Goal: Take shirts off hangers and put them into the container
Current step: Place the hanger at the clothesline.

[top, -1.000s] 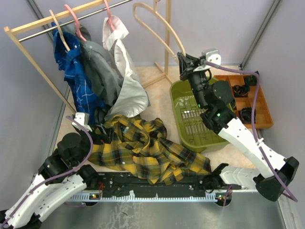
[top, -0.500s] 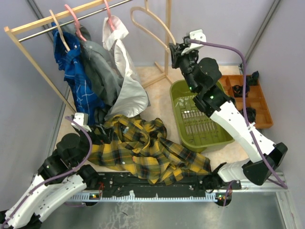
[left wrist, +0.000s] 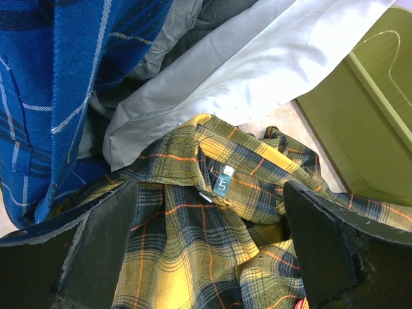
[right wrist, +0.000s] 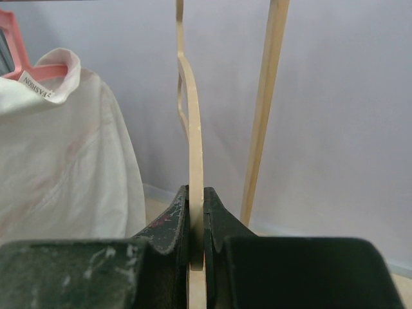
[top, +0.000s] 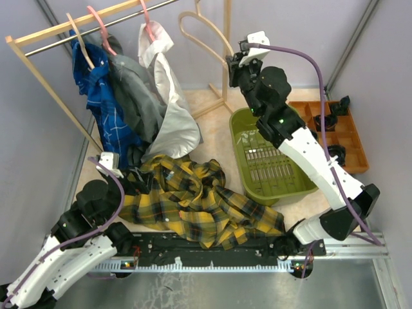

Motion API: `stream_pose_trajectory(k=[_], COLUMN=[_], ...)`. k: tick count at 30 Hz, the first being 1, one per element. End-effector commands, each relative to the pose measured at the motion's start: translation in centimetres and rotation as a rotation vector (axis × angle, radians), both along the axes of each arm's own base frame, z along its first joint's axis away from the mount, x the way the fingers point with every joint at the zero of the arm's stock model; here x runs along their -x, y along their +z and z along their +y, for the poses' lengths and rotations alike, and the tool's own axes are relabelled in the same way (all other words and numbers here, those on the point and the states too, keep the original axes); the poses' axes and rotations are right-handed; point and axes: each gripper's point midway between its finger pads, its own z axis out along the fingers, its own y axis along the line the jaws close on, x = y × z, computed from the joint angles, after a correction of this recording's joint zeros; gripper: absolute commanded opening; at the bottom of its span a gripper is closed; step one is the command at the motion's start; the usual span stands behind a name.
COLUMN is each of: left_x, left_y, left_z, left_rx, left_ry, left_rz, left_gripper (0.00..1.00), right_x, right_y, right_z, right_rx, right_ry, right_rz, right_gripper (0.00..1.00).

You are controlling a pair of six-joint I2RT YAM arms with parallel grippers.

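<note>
My right gripper (top: 234,64) (right wrist: 196,196) is raised beside the rack's right post, shut on a bare pale wood-coloured hanger (top: 219,37) (right wrist: 192,129). The yellow-and-black plaid shirt (top: 193,199) (left wrist: 193,244) lies crumpled on the table, left of the olive-green container (top: 239,138) (left wrist: 360,109). My left gripper (left wrist: 209,212) hovers open just above the plaid collar, apart from it. Blue (top: 103,112), grey (top: 138,96) and white (top: 174,116) shirts hang on the rack from a pale hanger (top: 80,40) and pink hangers (top: 100,26). The container holds no shirt.
The wooden rack frame with its metal rod (top: 71,37) spans the back left, and its right post (top: 226,58) stands right next to my right gripper. An orange compartment tray (top: 353,143) holding black parts sits right of the container. Grey walls enclose the table.
My right arm has moved the pale hanger away from above the container's far end, toward the rack's right post. The left arm and the shirts have stayed still.
</note>
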Motion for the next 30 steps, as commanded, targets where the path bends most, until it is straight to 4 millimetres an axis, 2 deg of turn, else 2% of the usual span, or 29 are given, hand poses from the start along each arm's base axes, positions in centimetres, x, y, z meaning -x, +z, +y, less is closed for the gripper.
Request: stream_pose_trajectory(k=[1, 3, 4, 5, 6, 9, 11, 15, 18, 25, 29, 30], left_x=[0.0, 0.0, -0.1, -0.1, -0.1, -0.2, -0.2, -0.3, -0.3, -0.3, -0.4, -0.5], left_y=[0.0, -0.1, -0.1, -0.1, -0.1, -0.3, -0.3, -0.5, -0.5, -0.6, -0.7, -0.8], left_z=[-0.1, -0.1, -0.1, -0.1, -0.1, -0.2, -0.3, -0.4, -0.5, -0.4, -0.4, -0.3], left_rx=[-0.003, -0.006, -0.005, -0.004, -0.007, -0.011, -0.014, -0.020, -0.023, -0.025, -0.030, -0.033], left_ry=[-0.006, -0.005, -0.003, -0.003, -0.003, -0.004, -0.007, -0.009, -0.010, -0.007, -0.005, 0.002], left_rz=[-0.005, -0.003, -0.003, -0.004, -0.002, 0.003, 0.005, 0.011, 0.015, 0.017, 0.022, 0.024], left_gripper=[0.99, 0.99, 0.99, 0.99, 0.99, 0.99, 0.99, 0.99, 0.99, 0.99, 0.99, 0.99], right_x=[-0.3, 0.0, 0.2, 0.5, 0.7, 1.5, 2.2, 3.7, 5.0, 9.0, 11.1, 11.7], right_y=[0.6, 0.8, 0.8, 0.8, 0.8, 0.5, 0.0, -1.0, -2.7, -6.6, -10.2, -11.9], right_z=[-1.6, -1.9, -2.0, -2.1, -2.1, -2.7, -3.1, -4.1, -4.4, -3.7, -3.2, -3.2], right_rx=[0.014, 0.009, 0.006, 0.004, 0.005, 0.006, 0.005, -0.006, -0.014, 0.000, -0.009, -0.014], right_ry=[-0.058, -0.061, -0.056, -0.050, -0.044, -0.042, -0.037, -0.033, -0.004, 0.162, 0.251, 0.263], right_rz=[-0.013, -0.013, -0.015, -0.016, -0.016, -0.016, -0.014, -0.010, 0.011, 0.082, 0.171, 0.217], right_gripper=[0.05, 0.11, 0.18, 0.31, 0.36, 0.46, 0.60, 0.73, 0.84, 0.95, 0.99, 0.99])
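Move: The right hand holds the lower corner of the wooden hanger, whose hook is at the clothesline about 16 cm ahead of this hand, 10 left and 16 above. The rack's right post stands some 14 cm ahead and 1 left; the white shirt hangs roughly 22 left, 4 ahead, 10 lower; the green container lies 8 back, 17 right, 40 below. From the left hand the clothesline hook spot is about 35 ahead, 22 right, 40 up. The right hand opens wide, lets go of the hanger's corner and backs away about 10 cm while sinking 9. ##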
